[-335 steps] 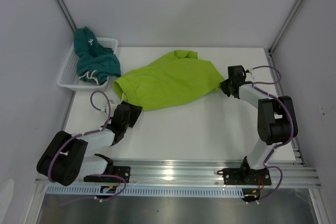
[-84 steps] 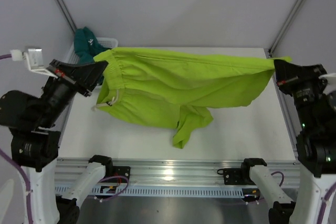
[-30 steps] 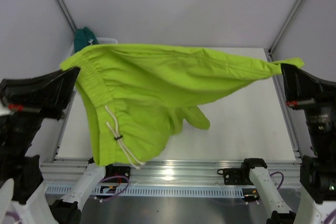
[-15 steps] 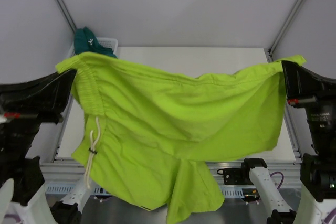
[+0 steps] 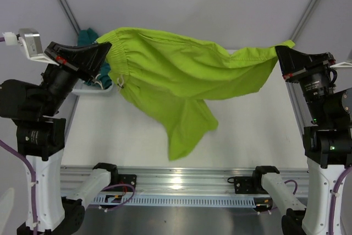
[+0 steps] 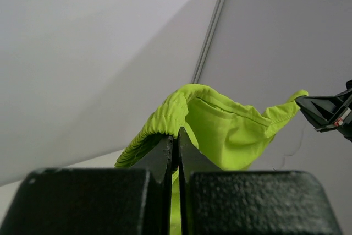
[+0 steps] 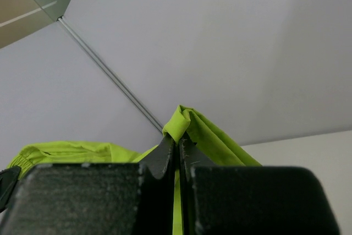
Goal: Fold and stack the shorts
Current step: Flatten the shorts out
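The lime green shorts (image 5: 181, 81) hang stretched in the air between both raised arms, one leg drooping toward the table. My left gripper (image 5: 104, 50) is shut on the elastic waistband (image 6: 165, 116) at the left end. My right gripper (image 5: 279, 52) is shut on the opposite corner of the fabric (image 7: 184, 118). A white drawstring (image 5: 119, 83) dangles under the waistband. The dark teal shorts (image 5: 88, 37) lie in the basket at the back left, mostly hidden behind the left arm and the green cloth.
A white mesh basket (image 5: 91, 89) sits at the table's back left corner under my left gripper. The white table top (image 5: 247, 130) lies below the hanging cloth. Grey walls with metal frame posts (image 5: 66, 4) close in on both sides.
Both arms have swung the lime green shorts away from the camera toward the back of the table. The cloth that hung low over the front rail now hangs over the table's middle.
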### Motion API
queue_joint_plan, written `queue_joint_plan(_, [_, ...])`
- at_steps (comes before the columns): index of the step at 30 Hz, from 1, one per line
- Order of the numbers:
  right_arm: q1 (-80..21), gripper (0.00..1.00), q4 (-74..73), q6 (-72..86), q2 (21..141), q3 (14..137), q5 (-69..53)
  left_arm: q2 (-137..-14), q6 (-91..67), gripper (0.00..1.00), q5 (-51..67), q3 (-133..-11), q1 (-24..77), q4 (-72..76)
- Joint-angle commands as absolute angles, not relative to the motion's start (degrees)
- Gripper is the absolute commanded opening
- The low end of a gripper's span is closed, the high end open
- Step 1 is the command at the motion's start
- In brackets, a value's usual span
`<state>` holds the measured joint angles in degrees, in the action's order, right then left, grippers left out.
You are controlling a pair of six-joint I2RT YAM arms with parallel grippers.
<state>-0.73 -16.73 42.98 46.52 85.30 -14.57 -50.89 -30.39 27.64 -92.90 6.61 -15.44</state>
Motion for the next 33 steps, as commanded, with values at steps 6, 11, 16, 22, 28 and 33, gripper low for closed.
queue_joint_plan(6, [-0.6, 0.0, -14.7, 44.1, 42.1, 90.1, -16.3, -45.5, -30.0, 0.0, 27.3, -100.5, 6.3, -14.1])
queue_joint_plan(11, [-0.5, 0.0, -16.5, 45.0, 39.0, 92.3, -17.0, -42.0, -30.8, 0.0, 27.1, -103.4, 6.3, -16.9])
queue_joint_plan(16, [-0.5, 0.0, -19.1, 44.8, 36.9, 96.8, -16.4, -40.3, -31.3, 0.0, 26.8, -108.3, 6.3, -19.4])
queue_joint_plan(22, [-0.5, 0.0, -19.7, 44.6, 36.0, 98.0, -15.2, -40.6, -31.2, 0.0, 26.7, -111.4, 6.3, -21.2])
queue_joint_plan(28, [-0.6, 0.0, -21.4, 44.8, 37.8, 95.3, -13.9, -41.5, -30.8, 0.0, 27.2, -102.8, 6.3, -17.0])
queue_joint_plan(33, [-0.5, 0.0, -25.5, 45.6, 39.8, 87.0, -10.2, -42.1, -30.6, 0.0, 26.7, -86.8, 6.3, -11.8])
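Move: Both hands already pinch the lime-green shorts, whose hanging middle is about 22 cm right of the left hand, 5 cm back and 15 cm below it. From the right hand it lies some 25 cm left, 6 cm back and 13 cm down. The white basket with the teal garment stands roughly 36 cm ahead of the left hand, 18 cm to its left and 52 cm lower. Both hands, still pinching the shorts, swing back and up about 20 cm, then forward and down about 10. ##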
